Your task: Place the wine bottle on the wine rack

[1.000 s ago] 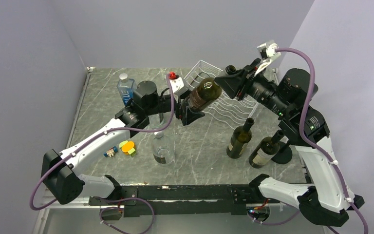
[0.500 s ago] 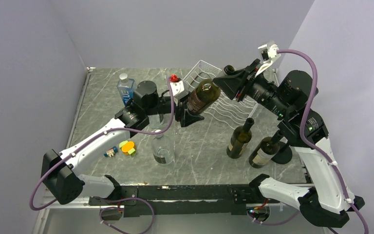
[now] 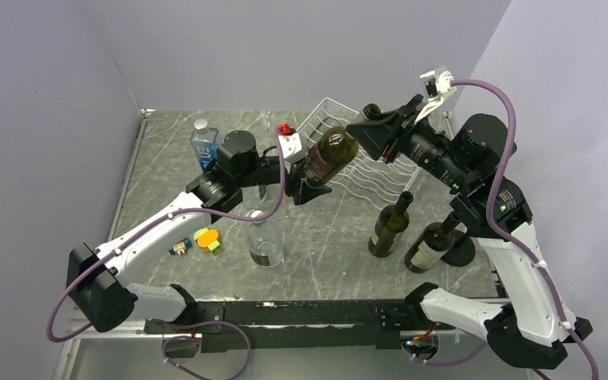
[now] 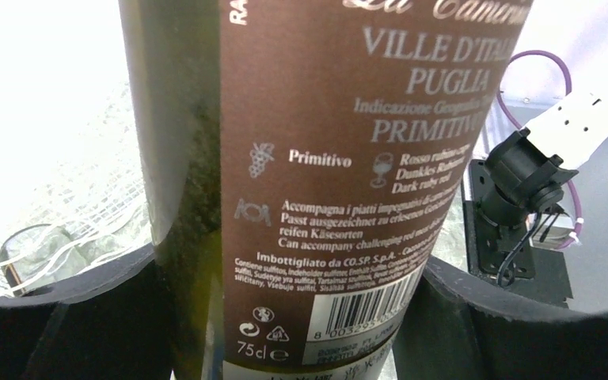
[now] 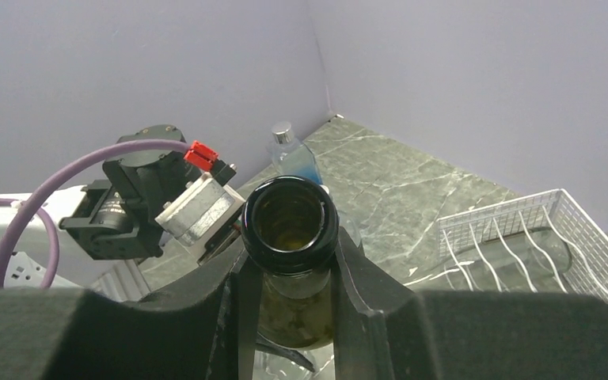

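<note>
The wine bottle is dark green glass with a brown label, open-mouthed, and is held in the air, tilted with its neck to the right. My left gripper is shut on its body near the base, and the label fills the left wrist view between the black fingers. My right gripper is shut on the neck just below the open mouth. The white wire wine rack stands on the table below and behind the bottle. It also shows in the right wrist view.
Two dark wine bottles stand in front of the rack on the right. A clear glass bottle stands under the left arm. A blue water bottle stands at the back left. Small coloured pieces lie on the left.
The bottle and both grippers have shifted very slightly up and to the left. Both grips are unchanged.
</note>
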Motion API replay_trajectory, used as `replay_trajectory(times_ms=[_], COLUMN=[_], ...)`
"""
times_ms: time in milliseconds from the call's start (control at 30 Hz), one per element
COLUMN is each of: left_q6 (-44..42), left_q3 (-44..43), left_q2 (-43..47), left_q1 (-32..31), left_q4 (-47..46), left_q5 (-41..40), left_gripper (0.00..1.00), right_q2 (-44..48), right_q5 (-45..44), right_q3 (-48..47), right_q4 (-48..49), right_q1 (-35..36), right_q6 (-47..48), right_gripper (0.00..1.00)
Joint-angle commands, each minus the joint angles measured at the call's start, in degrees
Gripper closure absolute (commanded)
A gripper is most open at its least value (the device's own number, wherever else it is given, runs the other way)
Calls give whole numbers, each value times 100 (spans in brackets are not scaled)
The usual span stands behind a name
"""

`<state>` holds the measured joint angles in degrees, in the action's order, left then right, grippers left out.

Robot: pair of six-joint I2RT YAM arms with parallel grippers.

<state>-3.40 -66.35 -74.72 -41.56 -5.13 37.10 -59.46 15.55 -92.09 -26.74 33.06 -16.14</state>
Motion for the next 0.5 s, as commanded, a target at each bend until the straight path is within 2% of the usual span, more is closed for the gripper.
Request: replay_trajectory(times_ms=[0, 67, 133, 267, 467], left_q6=[-509, -907, -1690, -2505, -3324], left_q3=[-244, -254, -331, -487, -285], left_q2=[230, 267, 273, 245, 267], left_q1=[30, 25, 28, 31, -4], left_q4=[-396, -381, -129, 67, -671], left_q5=[-881, -1063, -1254, -1870, -2168], left_gripper=[99, 99, 99, 99, 99], right_q2=[122, 135, 217, 381, 298], right_q5=[-1, -128, -380, -876, -1472], right_q3=[-76, -54, 152, 440, 250], right_q4=[681, 609, 641, 645, 266], right_q1=[31, 31, 32, 31, 31], right_q6=[-390, -341, -183, -3, 58], right_gripper=[54, 20, 2, 0, 0])
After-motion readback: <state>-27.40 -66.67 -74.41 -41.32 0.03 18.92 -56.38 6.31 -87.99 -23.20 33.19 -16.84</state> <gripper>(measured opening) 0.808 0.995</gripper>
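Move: From the left hand, which grips the wine bottle low on its body, the wine rack's middle lies some 29 cm ahead, 15 cm right and 29 cm lower. The lying clear bottle is about 38 ahead and 7 right, as low; the standing dark bottle about level, 18 right, 18 below. From the right hand at the neck, the wine bottle's middle is about 1 cm ahead, 6 left, 10 below. Right fingers open off the neck, easing right; left carries the bottle forward about 6 cm, turning some 30 degrees. ##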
